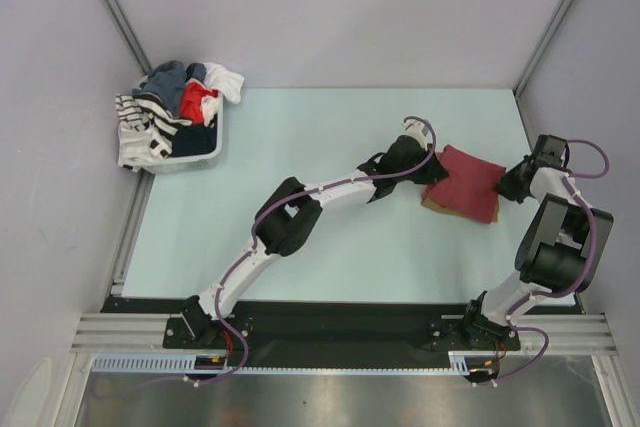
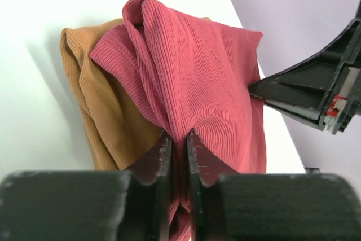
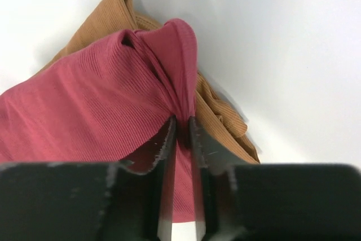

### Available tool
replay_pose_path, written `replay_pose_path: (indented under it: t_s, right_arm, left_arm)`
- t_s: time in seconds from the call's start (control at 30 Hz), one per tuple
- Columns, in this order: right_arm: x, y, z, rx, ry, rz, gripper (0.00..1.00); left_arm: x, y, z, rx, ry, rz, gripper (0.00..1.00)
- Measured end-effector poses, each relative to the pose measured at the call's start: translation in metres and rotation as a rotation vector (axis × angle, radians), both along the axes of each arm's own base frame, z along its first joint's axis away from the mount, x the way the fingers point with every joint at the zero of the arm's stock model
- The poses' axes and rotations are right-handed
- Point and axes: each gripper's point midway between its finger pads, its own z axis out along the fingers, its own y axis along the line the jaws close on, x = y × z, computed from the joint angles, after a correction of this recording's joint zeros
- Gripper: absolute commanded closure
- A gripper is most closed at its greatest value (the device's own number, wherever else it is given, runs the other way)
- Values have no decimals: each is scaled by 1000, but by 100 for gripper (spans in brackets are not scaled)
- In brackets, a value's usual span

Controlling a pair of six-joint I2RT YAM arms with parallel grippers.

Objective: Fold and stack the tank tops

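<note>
The folded maroon tank top [image 1: 465, 182] lies on top of the folded tan-brown tank top [image 1: 432, 203] at the right of the table. My left gripper [image 1: 432, 169] sits at the pile's left edge. In the left wrist view it [image 2: 179, 136] has its jaws nearly together, with a ridge of the maroon top [image 2: 192, 66] gathered between the tips and the tan top [image 2: 107, 105] underneath. My right gripper [image 1: 503, 187] is at the pile's right edge. In the right wrist view it [image 3: 183, 122] pinches a raised fold of the maroon top [image 3: 90, 105] above the tan top [image 3: 225, 114].
A white basket [image 1: 200, 152] heaped with mixed clothes [image 1: 175, 97] stands at the far left corner of the pale green table [image 1: 320, 237]. Grey walls close in the left, back and right. The right gripper's fingers [image 2: 293, 91] show at the right of the left wrist view.
</note>
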Motion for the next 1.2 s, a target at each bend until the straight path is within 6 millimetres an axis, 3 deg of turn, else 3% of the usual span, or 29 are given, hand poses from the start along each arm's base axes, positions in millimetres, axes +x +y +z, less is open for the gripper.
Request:
replay_pose_path:
  t_s: [0.07,0.13,0.2,0.3,0.57,0.67,0.9,0.93,0.97,1.0,1.1,1.2]
  right_arm:
    - [0,-1,0,-4,2,-8,80]
    - [0,-2,0,-6,2,-10,80]
    - [0,-2,0,-5,1,-9,75]
    - [3,-3,4,-4,-2,-9,62]
    - [7,-7,9,4,-30,-18,57]
    - [8,-8,10,14,-36,-18,57]
    - [20,-9,4,47,-44,-17,59]
    - [19,-9,2,43,-37,-22,57]
    - [18,-8,1,33,-27,-23,47]
    - [17,-10,1,14,-17,-34,39]
    - [13,-13,8,-61,9,-56,35]
    - [8,-15,34,-144,-18,-77,34]
  left_arm:
    - [0,1,-2,8,2,2,73]
    - [0,2,-4,17,4,5,61]
    - [1,3,-6,29,4,7,45]
    - [0,5,-9,44,3,6,30]
    - [10,10,-2,35,15,14,26]
    - [20,10,16,7,-7,26,18]
    - [37,2,64,-65,-64,37,20]
    - [38,1,70,-75,-72,37,17]
    - [39,1,73,-80,-76,38,14]
    - [39,2,74,-80,-79,40,2]
    - [37,11,57,-29,-65,49,0]
    - [28,35,27,88,-40,73,0]
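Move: Both hands still have the maroon tank top by its side edges; its middle lies about 7 cm to the right and 1 cm back from the left hand, some 1 cm below. The folded brown tank top it is being laid on has its middle about 7 cm right and 2 cm back, roughly 3 cm below. From the right hand the maroon top's middle is about 9 cm left and level, slightly below, the brown one's 9 cm left and a touch back. The left hand opens fully on the maroon top's left edge, sinking about 1 cm as it lets go, then draws clear, forward and up by some 7 cm, before dipping nearly 5 cm again and swinging a few centimetres left, away from the stack. The right hand opens to about two thirds on the opposite edge, edging about 2 cm forward barely above its starting height, then eases back and down before lifting off by roughly 3 cm with a slight drift to the right. ##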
